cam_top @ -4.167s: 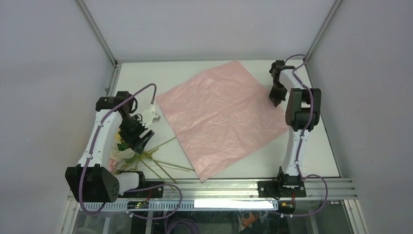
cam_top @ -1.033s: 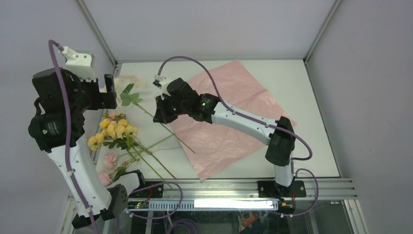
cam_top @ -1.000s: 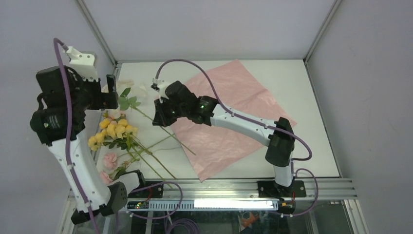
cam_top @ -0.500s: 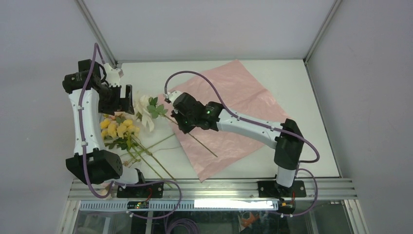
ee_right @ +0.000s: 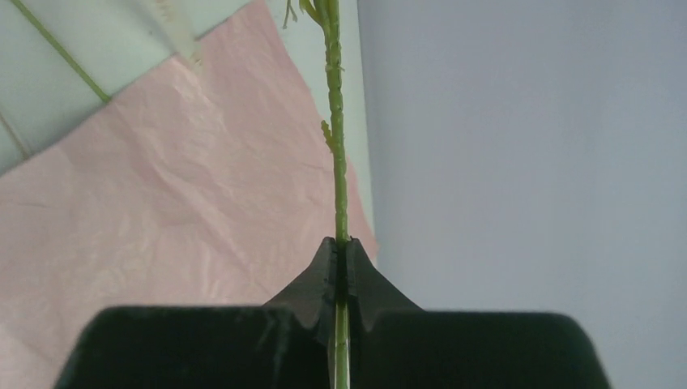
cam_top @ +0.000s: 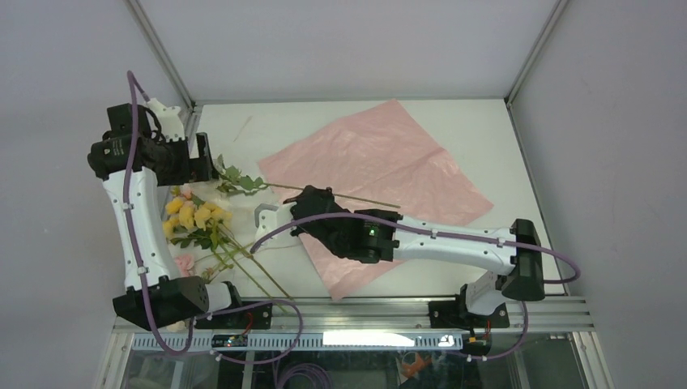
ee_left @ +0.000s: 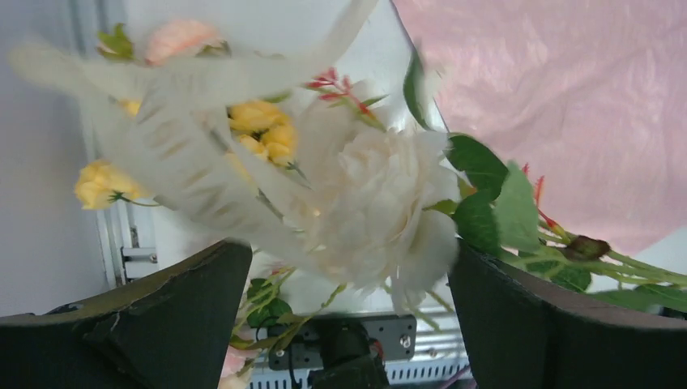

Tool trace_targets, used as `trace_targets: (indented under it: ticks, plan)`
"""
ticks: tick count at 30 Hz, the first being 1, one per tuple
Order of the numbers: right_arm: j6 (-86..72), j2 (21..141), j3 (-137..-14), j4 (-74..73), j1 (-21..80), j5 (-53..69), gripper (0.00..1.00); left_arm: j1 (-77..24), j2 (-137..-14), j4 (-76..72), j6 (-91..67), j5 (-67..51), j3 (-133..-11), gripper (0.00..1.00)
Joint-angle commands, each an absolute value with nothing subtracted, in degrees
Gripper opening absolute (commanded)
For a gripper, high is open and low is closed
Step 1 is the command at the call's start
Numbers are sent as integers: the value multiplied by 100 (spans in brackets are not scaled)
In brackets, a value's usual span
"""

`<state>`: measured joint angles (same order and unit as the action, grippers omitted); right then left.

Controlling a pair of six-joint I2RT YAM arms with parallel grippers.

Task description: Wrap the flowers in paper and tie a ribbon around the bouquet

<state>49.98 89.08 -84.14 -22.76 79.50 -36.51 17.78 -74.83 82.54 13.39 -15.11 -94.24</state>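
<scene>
My right gripper is shut on a thin green stem; from above, the right gripper sits at the paper's left edge. That stem runs level across the pink paper, its leaves toward my left gripper. The left gripper is open, with the stem's white bloom between its fingers, not pinched. A blurred cream ribbon hangs close to the lens. The other flowers, yellow and pink, lie at the table's left edge.
Loose green stems fan out from the flower pile toward the near rail. Frame posts and grey walls close in the table on the left, back and right. My right arm stretches high over the paper.
The right arm has risen and swung left over the paper, turning the held stem from slanting to level across the paper. The left gripper has risen and turned, with the white bloom now between its fingers.
</scene>
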Motion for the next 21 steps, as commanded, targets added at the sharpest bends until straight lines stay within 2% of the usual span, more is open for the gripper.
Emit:
trace_targets:
  ticks: [1, 9, 11, 13, 15, 17, 19, 21]
  plan:
    - [6799, 9106, -8272, -2100, 7810, -4424, 0, 2088, -7027, 7388, 667, -1149, -9736, 96]
    - [7024, 9306, -8315, -1383, 7677, -4940, 0, 2105, -6925, 7241, 497, -1180, -9779, 97]
    - [6523, 9343, -8678, -1147, 7610, -5107, 0, 2109, -6907, 7251, 541, -1168, -9750, 97]
    - [4831, 9448, -9623, -2047, 7305, -5110, 0, 2109, -6859, 7260, 628, -1127, -9718, 97]
    - [2484, 9612, -10599, -3497, 6674, -4894, 0, 2109, -6803, 7266, 686, -1086, -9684, 97]
    - [165, 9611, -11040, -4671, 5915, -4361, 0, 2109, -6764, 7252, 716, -1070, -9627, 97]
    - [-1988, 9227, -10441, -4554, 5126, -3334, 0, 2100, -6742, 7258, 722, -1068, -9515, 96]
    - [-3537, 8616, -8857, -3237, 4589, -2338, 0, 2101, -6750, 7263, 697, -1094, -9352, 95]
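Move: Ahead and to the right of the right hand lies the pink paper, its middle some 16 cm farther out, 14 cm right and 29 cm below. The white bloom on the stem that this hand already grips is roughly 26 cm to its left, 2 cm farther out and 5 cm lower. Loose stem ends lie on the table some 8 cm back, 17 cm left and 29 cm down. From the left hand the paper's middle is about 13 cm ahead, 43 cm right and 26 cm below. Keeping its pinch on the stem, the right hand first dips about 4 cm while easing forward, then sweeps up, forward and right over the paper, ending roughly 13 cm farther out and 8 cm right. It turns clockwise and rolls, swinging the bloom away from the left hand. The left hand, still open and empty, rises about 4 cm and tips its fingers slightly forward. ##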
